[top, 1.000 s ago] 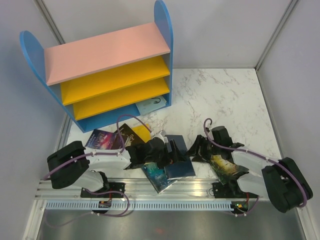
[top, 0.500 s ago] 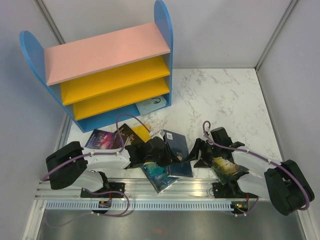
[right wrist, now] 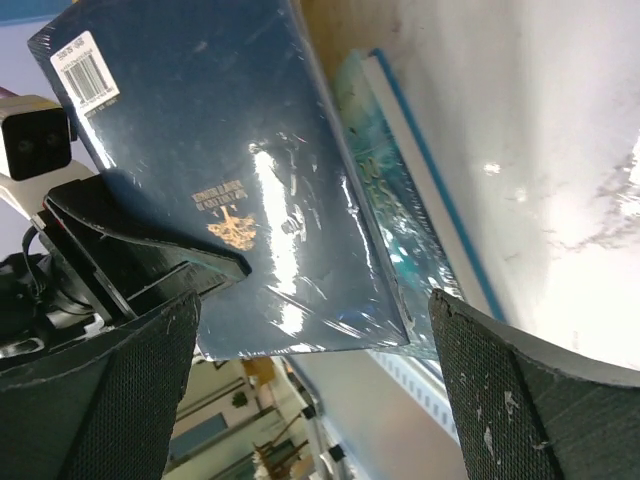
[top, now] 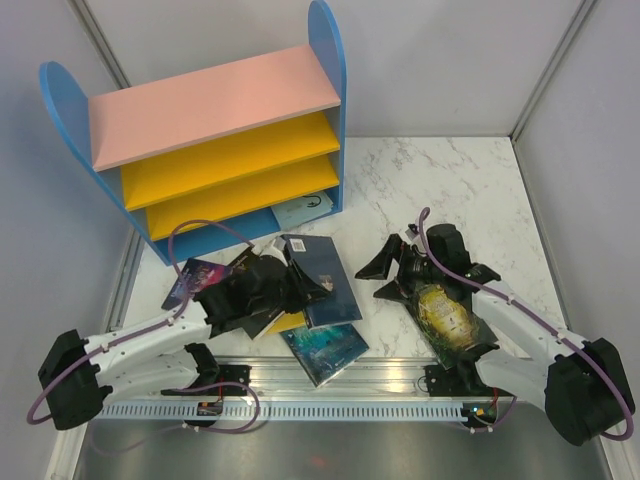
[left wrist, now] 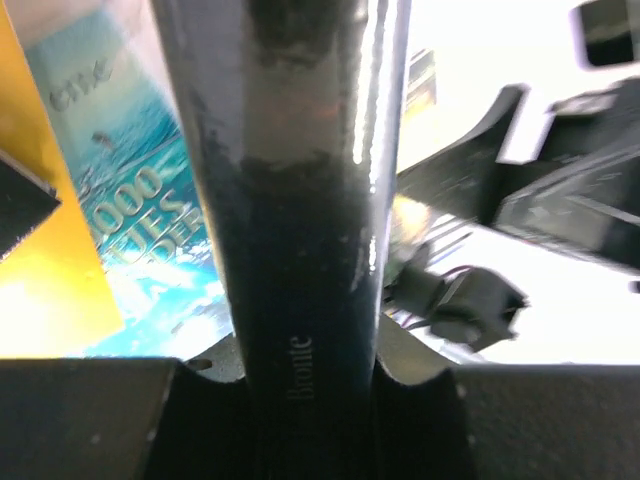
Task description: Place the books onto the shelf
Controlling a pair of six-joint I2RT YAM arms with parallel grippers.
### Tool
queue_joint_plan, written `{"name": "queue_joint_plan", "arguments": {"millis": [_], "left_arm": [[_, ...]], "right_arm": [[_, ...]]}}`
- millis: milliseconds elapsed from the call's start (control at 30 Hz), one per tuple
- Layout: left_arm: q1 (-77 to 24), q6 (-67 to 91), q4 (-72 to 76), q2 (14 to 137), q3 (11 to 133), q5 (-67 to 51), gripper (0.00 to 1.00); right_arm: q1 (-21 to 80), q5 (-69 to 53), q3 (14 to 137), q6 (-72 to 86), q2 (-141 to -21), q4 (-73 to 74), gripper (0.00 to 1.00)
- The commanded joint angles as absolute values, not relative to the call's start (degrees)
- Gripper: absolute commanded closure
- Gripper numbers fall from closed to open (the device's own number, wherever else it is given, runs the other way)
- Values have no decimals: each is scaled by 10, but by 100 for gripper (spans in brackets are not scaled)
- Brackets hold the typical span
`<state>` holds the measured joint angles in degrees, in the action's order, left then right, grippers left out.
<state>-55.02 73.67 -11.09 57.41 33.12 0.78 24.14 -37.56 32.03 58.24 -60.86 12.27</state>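
Note:
A navy book is tilted up off the table, with my left gripper shut on its spine edge. In the left wrist view the dark spine fills the gap between the jaws of the left gripper. My right gripper stands open just right of the book, and in its own view the right gripper frames the navy cover without touching it. A teal book, a yellow book, a purple book and a green-gold book lie on the table. The shelf stands at the back left.
A light blue book lies in the shelf's bottom compartment. A black-and-gold book lies partly under the left arm. The green-gold book sits beneath the right arm. Grey walls close in the marble table at left, back and right.
The left gripper shut on the navy book and drew it up and to the left as the arm pulled back. The right gripper opened wide and moved up.

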Motion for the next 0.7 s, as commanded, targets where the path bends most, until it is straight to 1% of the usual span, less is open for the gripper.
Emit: {"name": "queue_joint_plan", "arguments": {"millis": [0, 100, 133, 200, 300, 400, 600, 667], "left_arm": [[-527, 743, -33, 505, 360, 22, 98], [-495, 761, -5, 470, 349, 18, 98], [-490, 765, -3, 463, 345, 16, 98], [-476, 783, 42, 447, 328, 9, 98], [-472, 808, 72, 438, 307, 8, 98], [-471, 807, 79, 432, 303, 13, 98], [-469, 827, 137, 414, 272, 32, 98], [-469, 834, 148, 410, 264, 38, 98]], "right_arm": [[240, -410, 313, 671, -605, 33, 2], [241, -419, 309, 706, -606, 4, 2], [241, -421, 308, 719, -606, -27, 2], [244, -424, 302, 736, -606, -46, 2], [254, -423, 288, 778, -606, -91, 2], [269, -414, 274, 829, -606, -168, 2], [331, -383, 265, 924, -637, -312, 2], [349, -367, 260, 945, -645, -345, 4]]}}
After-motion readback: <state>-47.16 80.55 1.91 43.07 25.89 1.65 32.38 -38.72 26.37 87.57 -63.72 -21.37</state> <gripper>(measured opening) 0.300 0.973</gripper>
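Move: The dark blue book is already clamped by its spine in the left hand; its middle lies about 11 cm left of the open right hand, 1 cm ahead and 2 cm below. The shelf's lowest compartment, with the light blue book in its mouth, is some 28 cm ahead of the left hand, 4 cm left and 9 cm lower. On the table 13 cm below the left hand, the teal book lies about 8 cm back and 2 cm right, the yellow book 6 cm ahead and 7 cm left. The dark blue book, still gripped at the spine by the left hand, is lifted about 7 cm and carried a little forward and left, tipping its free side up some 20 degrees with a slight counter-clockwise turn; most of this comes early, then the left hand nearly stops. The right hand rises about 6 cm and moves 5 cm left to the book's free edge, fingers wide open and tilting up towards level. ##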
